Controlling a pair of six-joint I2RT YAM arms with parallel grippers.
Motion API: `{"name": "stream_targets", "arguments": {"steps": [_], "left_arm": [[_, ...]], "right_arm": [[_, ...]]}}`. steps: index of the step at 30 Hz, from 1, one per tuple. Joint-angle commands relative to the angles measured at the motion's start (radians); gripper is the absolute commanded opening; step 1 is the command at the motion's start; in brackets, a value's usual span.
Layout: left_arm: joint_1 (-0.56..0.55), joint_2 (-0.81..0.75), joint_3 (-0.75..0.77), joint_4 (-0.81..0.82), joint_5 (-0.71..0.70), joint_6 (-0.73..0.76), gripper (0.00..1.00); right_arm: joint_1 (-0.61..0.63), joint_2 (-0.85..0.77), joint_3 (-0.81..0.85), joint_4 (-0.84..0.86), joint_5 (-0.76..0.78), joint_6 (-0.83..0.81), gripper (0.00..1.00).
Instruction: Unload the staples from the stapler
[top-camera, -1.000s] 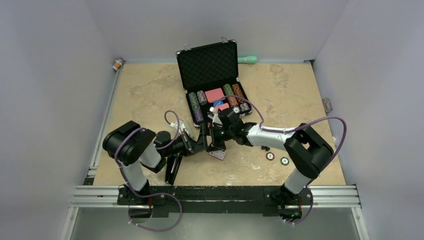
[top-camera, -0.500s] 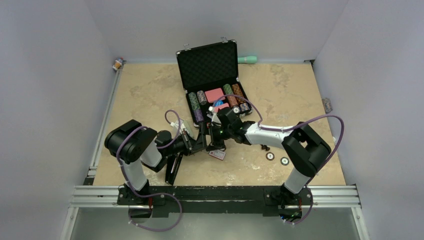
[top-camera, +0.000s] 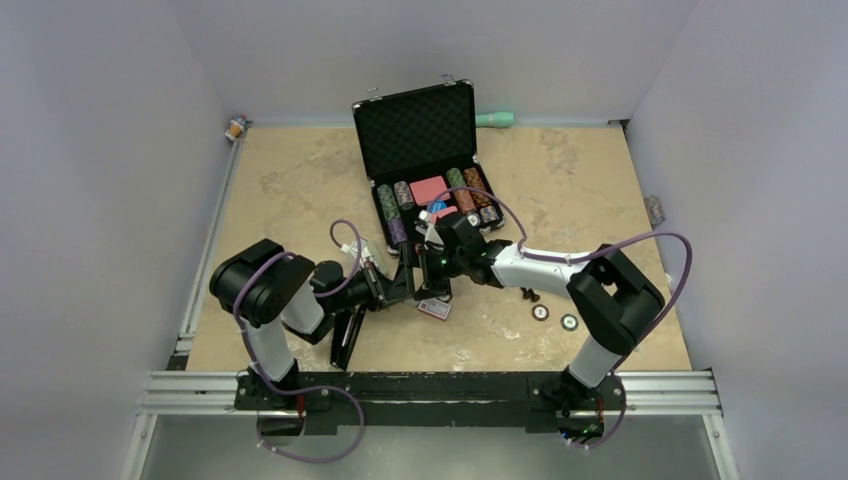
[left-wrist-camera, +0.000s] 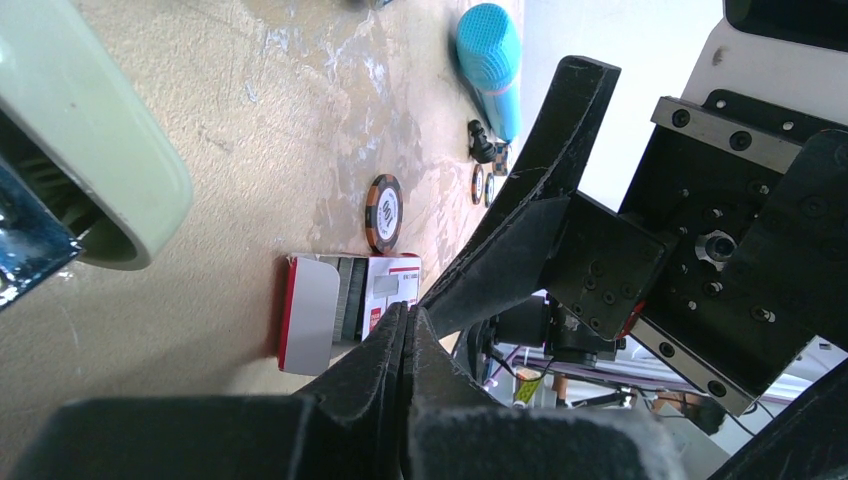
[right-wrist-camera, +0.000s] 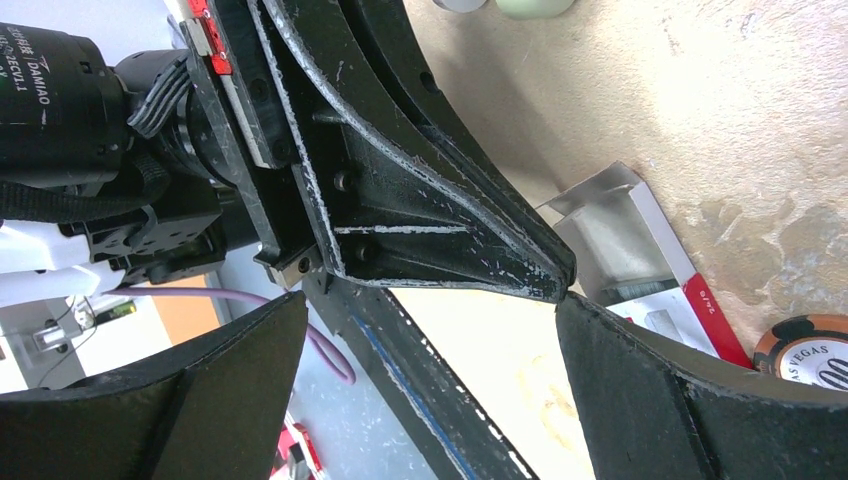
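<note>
The black stapler (top-camera: 345, 338) lies on the table beside the left arm's base, away from both grippers. My left gripper (top-camera: 397, 287) is shut, and in the left wrist view (left-wrist-camera: 407, 312) I see nothing between its fingers. Its tips hover just above the small red-and-white box (left-wrist-camera: 345, 310), which lies open with grey staple strips inside. My right gripper (top-camera: 425, 272) is open wide. In the right wrist view (right-wrist-camera: 430, 310) its fingers straddle the left gripper's shut fingers (right-wrist-camera: 450, 240). The box (right-wrist-camera: 640, 250) shows just beyond them.
An open black case (top-camera: 425, 165) of poker chips stands behind the grippers. Loose chips (top-camera: 540, 312) lie at the right, and one (left-wrist-camera: 385, 210) lies near the box. A teal cylinder (left-wrist-camera: 490, 60) lies further off. A pale green roll (left-wrist-camera: 90, 150) is close at the left.
The right arm's elbow has shifted very slightly to the left. Both grippers stay where they were, meeting over the box.
</note>
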Motion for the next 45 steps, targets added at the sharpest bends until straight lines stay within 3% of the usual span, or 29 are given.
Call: {"name": "stream_targets", "arguments": {"steps": [1, 28, 36, 41, 43, 45], "left_arm": [[-0.006, 0.01, 0.013, 0.092, -0.003, 0.037, 0.0], [-0.005, 0.03, 0.018, 0.093, -0.008, 0.046, 0.0], [-0.005, -0.099, 0.016, 0.049, 0.009, 0.017, 0.0], [-0.003, -0.303, 0.03, -0.147, 0.013, 0.053, 0.0], [0.001, -0.426, 0.059, -0.352, -0.007, 0.126, 0.0], [0.0, -0.561, 0.124, -0.689, -0.07, 0.24, 0.0]], "right_arm": [[-0.009, -0.059, 0.033, 0.029, 0.002, -0.009, 0.99], [-0.014, -0.075, 0.071, -0.011, 0.017, -0.014, 0.99], [-0.018, -0.16, 0.113, -0.165, 0.175, -0.05, 0.99], [-0.022, -0.268, 0.068, -0.247, 0.303, -0.035, 0.99], [-0.022, -0.312, 0.031, -0.27, 0.348, -0.025, 0.98], [-0.022, -0.353, -0.012, -0.295, 0.388, -0.011, 0.96]]}}
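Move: The open staple box lies by both hands: its middle is about 5 cm to the right of the left fingertips, level with them front to back and some 2 cm lower. From the right hand it is about 2 cm ahead, straight in line sideways and 5 cm below. A poker chip sits 4 cm right of the box and 2 cm farther out. The green stapler lies about 10 cm ahead of the left hand and 8 cm to its left. The staple box has the shut left fingertips lingering close by its open tray, shifting only about half a centimetre while the right hand eases slightly up. Then both hands leave it: the left climbs about 6 cm nearly straight up, tilting some 10 degrees; the right, still wide open, rises about 7 cm, swinging 3 cm forward and 3 cm right while turning roughly 10 degrees clockwise. ##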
